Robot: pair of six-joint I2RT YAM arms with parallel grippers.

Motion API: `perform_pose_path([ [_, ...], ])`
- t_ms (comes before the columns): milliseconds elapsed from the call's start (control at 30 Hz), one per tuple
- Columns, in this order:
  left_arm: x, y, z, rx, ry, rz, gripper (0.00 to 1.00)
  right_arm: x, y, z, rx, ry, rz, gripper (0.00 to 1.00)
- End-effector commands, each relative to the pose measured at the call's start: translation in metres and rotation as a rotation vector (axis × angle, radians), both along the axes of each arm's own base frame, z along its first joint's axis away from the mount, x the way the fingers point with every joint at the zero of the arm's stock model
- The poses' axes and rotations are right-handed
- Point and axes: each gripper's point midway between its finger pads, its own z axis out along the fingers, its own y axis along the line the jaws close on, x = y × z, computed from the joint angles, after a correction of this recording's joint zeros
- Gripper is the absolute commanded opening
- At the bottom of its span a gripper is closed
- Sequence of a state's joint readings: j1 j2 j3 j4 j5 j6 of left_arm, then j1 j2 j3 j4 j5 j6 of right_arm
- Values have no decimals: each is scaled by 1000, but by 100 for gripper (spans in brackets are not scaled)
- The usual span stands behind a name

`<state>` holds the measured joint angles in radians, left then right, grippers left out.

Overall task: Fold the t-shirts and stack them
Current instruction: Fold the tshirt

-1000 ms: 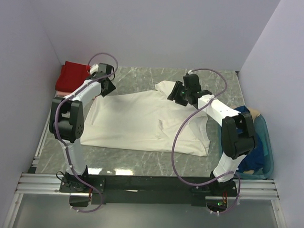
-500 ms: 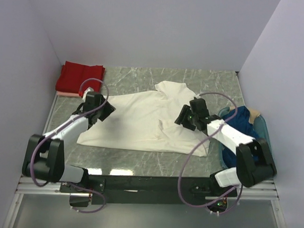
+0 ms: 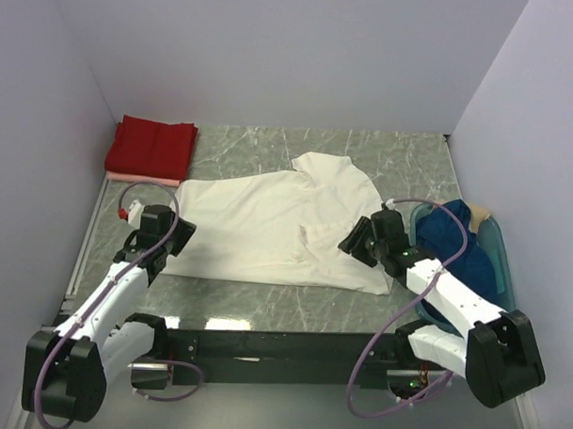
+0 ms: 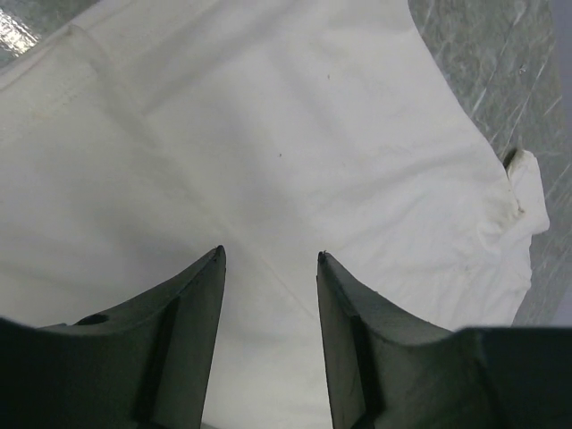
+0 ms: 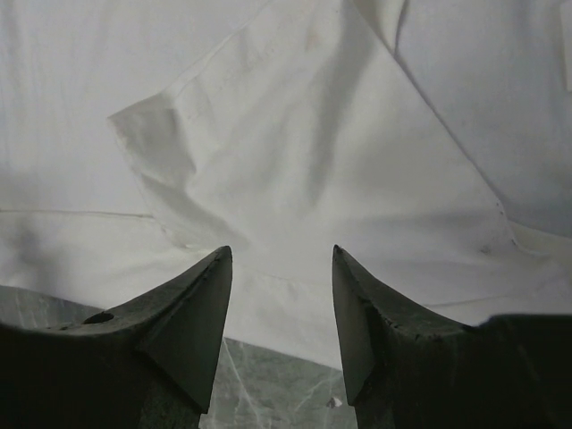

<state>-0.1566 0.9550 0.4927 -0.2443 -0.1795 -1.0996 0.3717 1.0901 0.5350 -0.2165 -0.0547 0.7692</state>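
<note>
A cream-white t-shirt (image 3: pixel 267 223) lies spread flat across the middle of the table, with one sleeve folded over near its right side (image 5: pixel 295 152). My left gripper (image 3: pixel 176 233) hovers open over the shirt's left edge, and cloth (image 4: pixel 295 134) shows under the left gripper (image 4: pixel 271 255). My right gripper (image 3: pixel 354 239) hangs open above the shirt's near right hem, and the right gripper (image 5: pixel 281 250) holds nothing. A folded red t-shirt (image 3: pixel 152 146) rests on a pale pink one (image 3: pixel 128 177) at the back left. A dark blue t-shirt (image 3: pixel 459 247) lies in the basket.
The teal plastic basket (image 3: pixel 504 279) stands at the right edge of the table beside my right arm. Grey marble tabletop (image 3: pixel 265 298) shows in front of the shirt. White walls close in the left, back and right sides.
Both arms have drawn back from the far edge of the cream-white shirt toward the near side. The shirt's left part still lies about where it was.
</note>
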Motion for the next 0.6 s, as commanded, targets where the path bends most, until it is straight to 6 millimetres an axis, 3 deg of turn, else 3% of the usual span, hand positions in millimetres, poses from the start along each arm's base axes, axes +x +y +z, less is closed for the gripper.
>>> perform_pose_path([
  [0, 15, -4, 12, -32, -91, -26, 50, 10, 12, 7, 44, -24, 13, 56],
  [133, 23, -13, 5, -56, -51, -62, 50, 25, 12, -3, 12, -5, 1, 55],
  [233, 20, -16, -22, -69, 44, -59, 50, 29, 10, -22, -15, 39, -23, 56],
  [433, -9, -6, -67, -82, 201, 37, 52, 4, 0, -67, -42, 186, -75, 57],
  [567, -30, 8, -76, -52, 252, 111, 53, -30, -15, -83, -74, 266, -108, 57],
])
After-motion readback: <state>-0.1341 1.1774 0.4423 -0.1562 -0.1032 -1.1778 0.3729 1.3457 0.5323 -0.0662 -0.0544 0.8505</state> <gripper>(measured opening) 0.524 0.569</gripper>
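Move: The t-shirt's near left part lies right under the left hand, about 7 cm down; its near left corner is some 6 cm back and 8 cm left of that hand, the red folded shirt about 27 cm ahead and 11 cm left. The folded-in sleeve lies some 6 cm below the right hand, 1 cm ahead and 1 cm left; its cuff is about 4 cm ahead and 12 cm left, and the t-shirt's near right corner 9 cm back and 11 cm right. The t-shirt's near left part and its folded-in sleeve are met from above as both hands sink onto them together, the left about 6.5 cm, the right some 5 cm while easing slightly forward. Both wrists tip down roughly 10 degrees, and the fingers stay half open, their tips coming to rest on the cloth. ##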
